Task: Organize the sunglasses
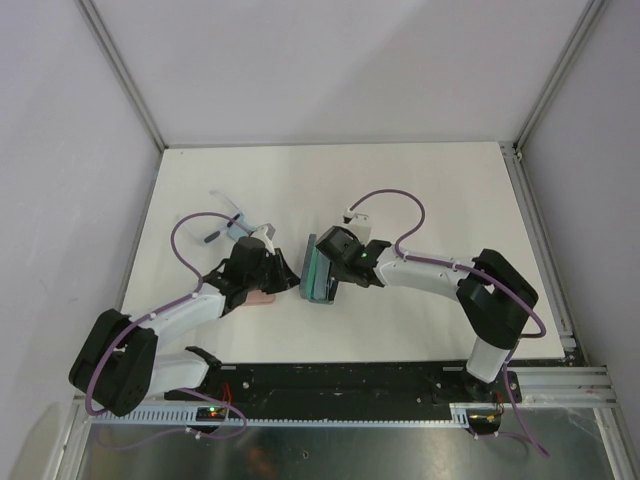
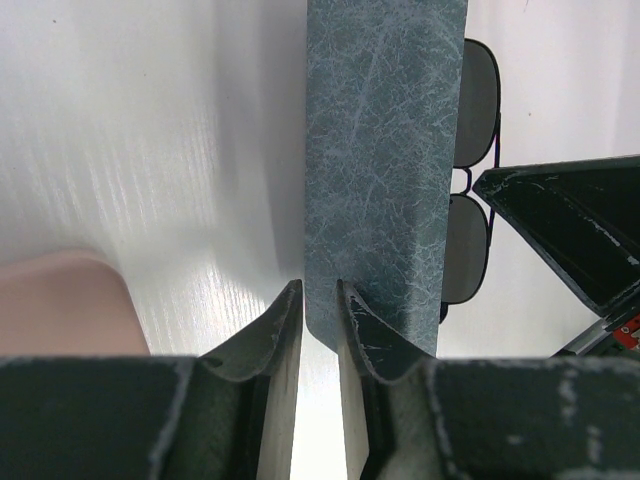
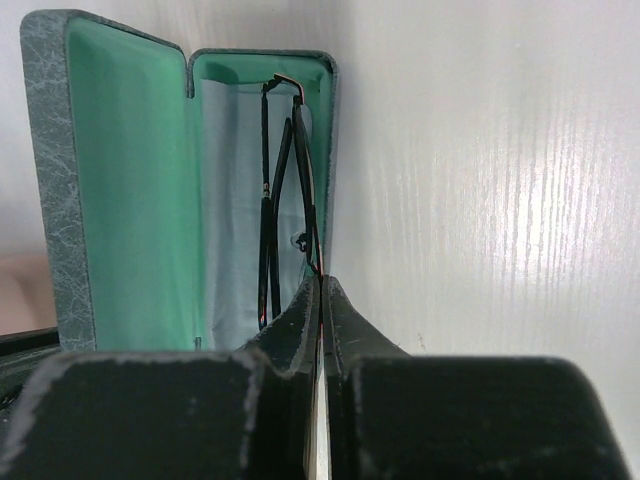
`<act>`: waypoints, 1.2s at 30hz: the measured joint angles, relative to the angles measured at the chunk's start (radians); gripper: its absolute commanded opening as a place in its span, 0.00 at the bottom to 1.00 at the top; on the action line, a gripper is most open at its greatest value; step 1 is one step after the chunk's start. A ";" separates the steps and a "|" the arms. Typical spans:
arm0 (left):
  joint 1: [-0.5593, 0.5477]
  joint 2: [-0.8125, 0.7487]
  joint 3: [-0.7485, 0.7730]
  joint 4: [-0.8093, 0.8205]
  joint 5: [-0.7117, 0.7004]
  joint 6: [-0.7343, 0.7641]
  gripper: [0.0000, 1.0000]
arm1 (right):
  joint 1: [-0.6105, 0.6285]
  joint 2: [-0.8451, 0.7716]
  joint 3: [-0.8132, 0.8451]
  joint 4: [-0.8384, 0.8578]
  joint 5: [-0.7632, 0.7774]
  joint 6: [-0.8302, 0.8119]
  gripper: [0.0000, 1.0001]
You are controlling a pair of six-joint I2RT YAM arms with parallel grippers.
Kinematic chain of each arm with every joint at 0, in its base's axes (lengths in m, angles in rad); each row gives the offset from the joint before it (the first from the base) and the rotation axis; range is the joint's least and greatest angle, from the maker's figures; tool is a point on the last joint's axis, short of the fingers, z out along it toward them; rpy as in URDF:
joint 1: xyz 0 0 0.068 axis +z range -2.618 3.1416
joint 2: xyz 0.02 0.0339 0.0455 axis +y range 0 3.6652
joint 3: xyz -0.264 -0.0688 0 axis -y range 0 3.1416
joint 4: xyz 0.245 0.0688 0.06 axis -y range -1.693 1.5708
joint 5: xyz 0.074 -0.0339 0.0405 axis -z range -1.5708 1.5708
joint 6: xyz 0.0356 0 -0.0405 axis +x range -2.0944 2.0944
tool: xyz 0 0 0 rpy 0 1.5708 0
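Observation:
The grey-blue case (image 3: 60, 190) lies open, showing a green lining and a light blue cloth (image 3: 230, 200) in its tray. My right gripper (image 3: 322, 285) is shut on the thin dark-framed sunglasses (image 3: 290, 190), which hang folded over the tray by its right wall. From the left wrist view, my left gripper (image 2: 320, 295) pinches the edge of the raised case lid (image 2: 385, 170), and the dark lenses (image 2: 478, 100) show behind it. The white-framed sunglasses (image 1: 230, 212) lie on the table beyond the left arm.
A pink case (image 1: 262, 297) lies under the left gripper, also seen low left as the pink case (image 2: 60, 310). A light blue cloth (image 1: 241, 229) sits by the white-framed pair. Both grippers meet at the case (image 1: 318, 282) at mid-table.

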 measured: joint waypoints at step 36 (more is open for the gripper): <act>-0.001 0.000 0.000 0.001 0.000 0.001 0.24 | 0.007 0.053 0.041 0.129 -0.190 -0.053 0.23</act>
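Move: The right fingers pinch the near hinge of the sunglasses, held on edge over the right wall of the open case. The tray's middle, with a folded cloth in it, is about 3 cm ahead of this hand, 3 cm left and 3 cm below; the open lid's middle is 8 cm left and 3 cm ahead. From the left hand, just left of the lid, the tray is about 4 cm ahead, 8 cm right and 3 cm lower. The right hand eases up about 1 cm with the sunglasses still pinched and opens its fingers to roughly a quarter, letting go of the near hinge at the tray's right wall. With the fingers kept at that gap, it then sweeps some 5 cm to the left across the near part of the tray towards the lid, its left side rolling up about 10 degrees and the hand turning about as much counter-clockwise, to end over the near lens. ##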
